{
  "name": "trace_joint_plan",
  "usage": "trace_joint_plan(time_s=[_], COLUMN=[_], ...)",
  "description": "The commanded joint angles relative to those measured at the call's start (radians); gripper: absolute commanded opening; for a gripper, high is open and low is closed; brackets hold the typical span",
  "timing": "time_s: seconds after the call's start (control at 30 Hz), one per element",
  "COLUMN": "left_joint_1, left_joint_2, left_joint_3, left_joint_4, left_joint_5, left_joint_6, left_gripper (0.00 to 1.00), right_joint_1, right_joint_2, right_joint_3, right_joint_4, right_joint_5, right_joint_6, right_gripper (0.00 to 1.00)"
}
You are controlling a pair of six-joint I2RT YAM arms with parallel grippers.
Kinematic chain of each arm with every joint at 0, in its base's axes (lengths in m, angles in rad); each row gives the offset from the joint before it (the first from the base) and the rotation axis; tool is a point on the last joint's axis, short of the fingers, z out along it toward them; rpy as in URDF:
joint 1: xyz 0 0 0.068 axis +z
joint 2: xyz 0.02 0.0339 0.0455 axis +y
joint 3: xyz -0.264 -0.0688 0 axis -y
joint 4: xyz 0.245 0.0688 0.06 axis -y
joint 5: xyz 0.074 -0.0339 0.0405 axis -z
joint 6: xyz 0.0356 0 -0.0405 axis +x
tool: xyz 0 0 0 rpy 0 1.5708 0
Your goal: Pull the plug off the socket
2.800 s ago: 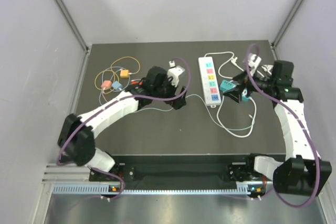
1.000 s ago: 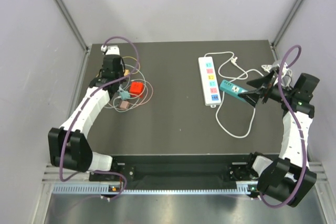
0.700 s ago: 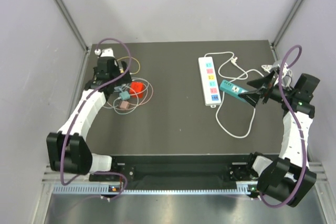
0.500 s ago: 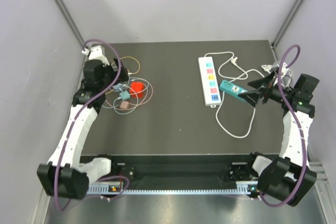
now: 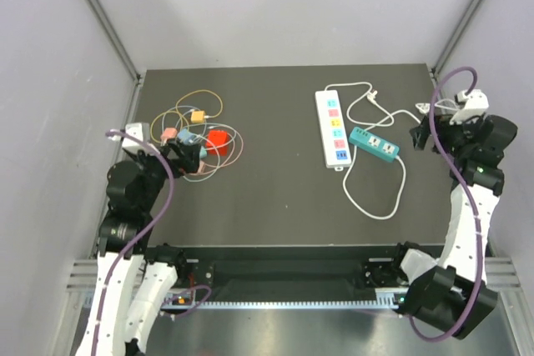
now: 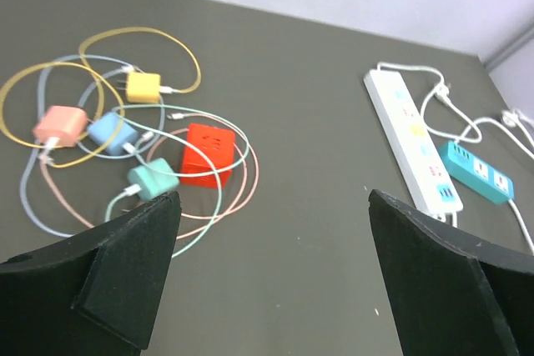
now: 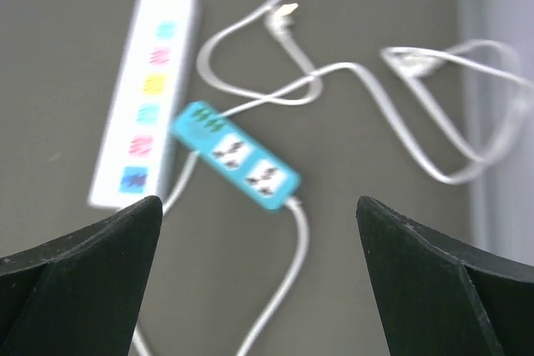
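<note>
The white socket strip (image 5: 332, 128) lies flat at the back centre, and nothing sits in its coloured outlets (image 6: 412, 141). A red cube plug (image 5: 218, 141) rests on the table to its left, among small chargers and looped cables (image 6: 207, 153). My left gripper (image 5: 185, 156) hangs open just left of that pile, its fingers (image 6: 125, 264) spread wide with nothing between them. Over at the right edge my right gripper (image 5: 420, 135) is open and empty, and the strip (image 7: 148, 89) shows ahead of it in the blurred right wrist view.
A teal power strip (image 5: 374, 142) lies beside the white one, with white cable looping toward the front (image 7: 236, 156). A loose white cord plug (image 5: 371, 97) lies behind it. Yellow (image 6: 143, 86), pink (image 6: 60, 125), blue (image 6: 112, 131) and green (image 6: 153, 179) chargers surround the red cube.
My left arm has swung left from mid-table to the charger pile, and its jaws have stayed open. The right arm has folded back toward the right edge, still open.
</note>
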Motion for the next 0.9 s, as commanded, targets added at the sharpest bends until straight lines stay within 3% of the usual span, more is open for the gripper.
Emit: trace_joint_plan(time_s=[0.0, 0.27, 0.5, 0.87], left_joint_1=[0.002, 0.002, 0.002, 0.002], left_joint_2=[-0.077, -0.103, -0.120, -0.123], left_joint_3=[-0.025, -0.020, -0.032, -0.051], left_joint_4=[-0.001, -0.091, -0.088, -0.075], left_joint_5=[-0.106, -0.134, -0.122, -0.120], left_joint_6=[0.020, 0.085, 0.087, 0.085], left_gripper=[0.99, 0.99, 0.99, 0.99], right_joint_1=[-0.011, -0.011, -0.011, -0.011], right_joint_2=[-0.067, -0.159, -0.179, -0.216], right_joint_3=[0.028, -0.069, -0.089, -0.135], right_joint_4=[0.103, 0.106, 0.123, 0.154], right_joint_5=[0.379, 0.368, 0.468, 0.485], right_joint_6=[0.068, -0.011, 0.082, 0.097], right_gripper=[1.00, 1.00, 1.00, 1.00])
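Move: Neither hand is after anything; both are empty and clear of the table. From the left hand the red cube lies about 14 cm ahead, 4 cm right and 16 cm below; the teal plug 11 cm ahead and 2 cm left, the yellow plug 23 cm ahead and 3 cm left. From the right hand the teal socket strip is roughly 8 cm ahead, 7 cm left and 13 cm below, the white strip 14 cm ahead and 18 cm left. Swing the open right gripper about 6.5 cm to the right, away from the teal socket strip, turning it some 25 degrees clockwise; let it rise a little and sink again while it draws back 3 cm. Meanwhile ease the open left gripper slightly left and back, then let it settle a couple of centimetres lower, touching nothing. ##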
